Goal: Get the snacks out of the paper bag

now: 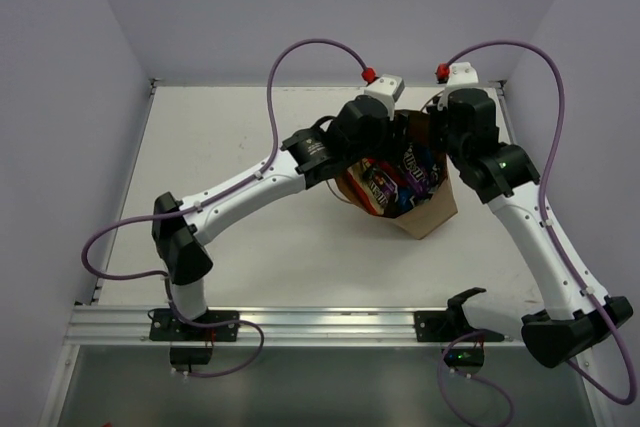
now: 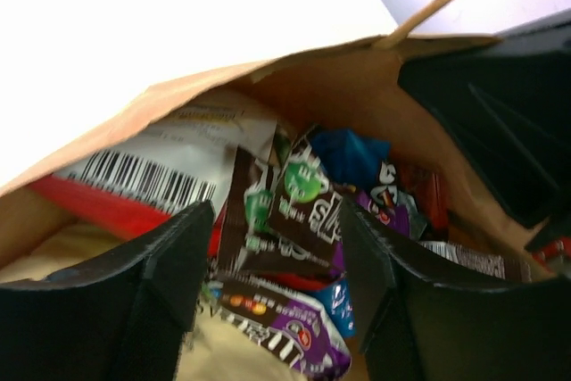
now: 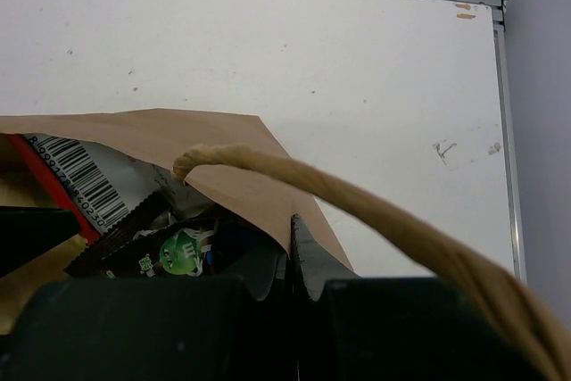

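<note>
The brown paper bag [image 1: 430, 215] stands upright toward the back of the table, a little right of centre, mouth up, with snacks [image 1: 395, 182] showing in the opening. My left gripper [image 2: 275, 211] is open inside the mouth. Its fingers straddle a dark brown candy packet with a green character [image 2: 299, 207], above a purple candy packet [image 2: 285, 327]. A white-and-red chip bag with a barcode [image 2: 169, 171] and a blue packet [image 2: 352, 153] lie deeper in. My right gripper [image 3: 292, 220] is shut on the paper bag's upper edge [image 3: 241, 176], beside the twisted handle [image 3: 375, 220].
The white table [image 1: 240, 247] is walled in by pale panels on three sides. A metal rail [image 1: 300, 322] runs along the near edge by the arm bases. In the right wrist view the table's edge strip [image 3: 502, 131] lies close to the bag.
</note>
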{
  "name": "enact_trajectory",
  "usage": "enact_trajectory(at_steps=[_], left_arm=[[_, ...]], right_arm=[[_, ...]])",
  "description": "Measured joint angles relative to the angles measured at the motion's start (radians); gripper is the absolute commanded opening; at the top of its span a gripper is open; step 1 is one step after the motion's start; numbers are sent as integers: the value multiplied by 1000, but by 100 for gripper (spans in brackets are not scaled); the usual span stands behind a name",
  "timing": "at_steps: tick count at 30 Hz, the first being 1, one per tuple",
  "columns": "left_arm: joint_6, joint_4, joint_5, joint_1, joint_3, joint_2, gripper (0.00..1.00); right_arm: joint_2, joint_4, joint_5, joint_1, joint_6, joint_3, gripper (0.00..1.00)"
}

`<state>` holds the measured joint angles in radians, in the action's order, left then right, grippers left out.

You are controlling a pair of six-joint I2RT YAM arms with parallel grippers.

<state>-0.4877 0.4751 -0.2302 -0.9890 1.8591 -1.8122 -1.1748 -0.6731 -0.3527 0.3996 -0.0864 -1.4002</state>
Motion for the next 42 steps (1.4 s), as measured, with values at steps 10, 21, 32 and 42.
enact_trajectory(at_steps=[10,21,32,42], left_arm=[[-3,-50,21,0,43,-76,53],[-26,-50,44,0,43,-95,0],[35,-29,-16,39,-67,279,0],[109,-158,-89,502,-336,682,0]], right_arm=[[0,3,3,6,-9,4,0],[17,15,1,8,-10,24,0],[43,38,-54,9,1,55,0],[74,45,-80,9,9,81,0]])
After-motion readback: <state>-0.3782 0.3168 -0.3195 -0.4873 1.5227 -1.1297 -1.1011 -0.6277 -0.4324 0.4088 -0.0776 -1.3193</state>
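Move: The brown M&M's packet in the paper bag lies about 3 cm ahead of the left gripper's open fingers, 4 cm to the right and 4 cm down. The red-and-white barcode packet is some 5 cm ahead, 1 cm right and 5 cm below; the purple-and-brown packet is about 1 cm ahead, 2 cm right and 7 cm down. From the right gripper, pinching the bag's rim, the M&M's packet lies roughly 2 cm ahead, 5 cm left and 6 cm down. Ease the left gripper a few centimetres right and down into the bag, shut the fingers on the M&M's packet, then pull it out of the bag mouth and swing it about 30 cm left and nearly 20 cm up, turning the wrist some 30 degrees counter-clockwise and tipping the fingers up. Keep the right gripper pinched on the rim, letting it drift slightly right and back. ##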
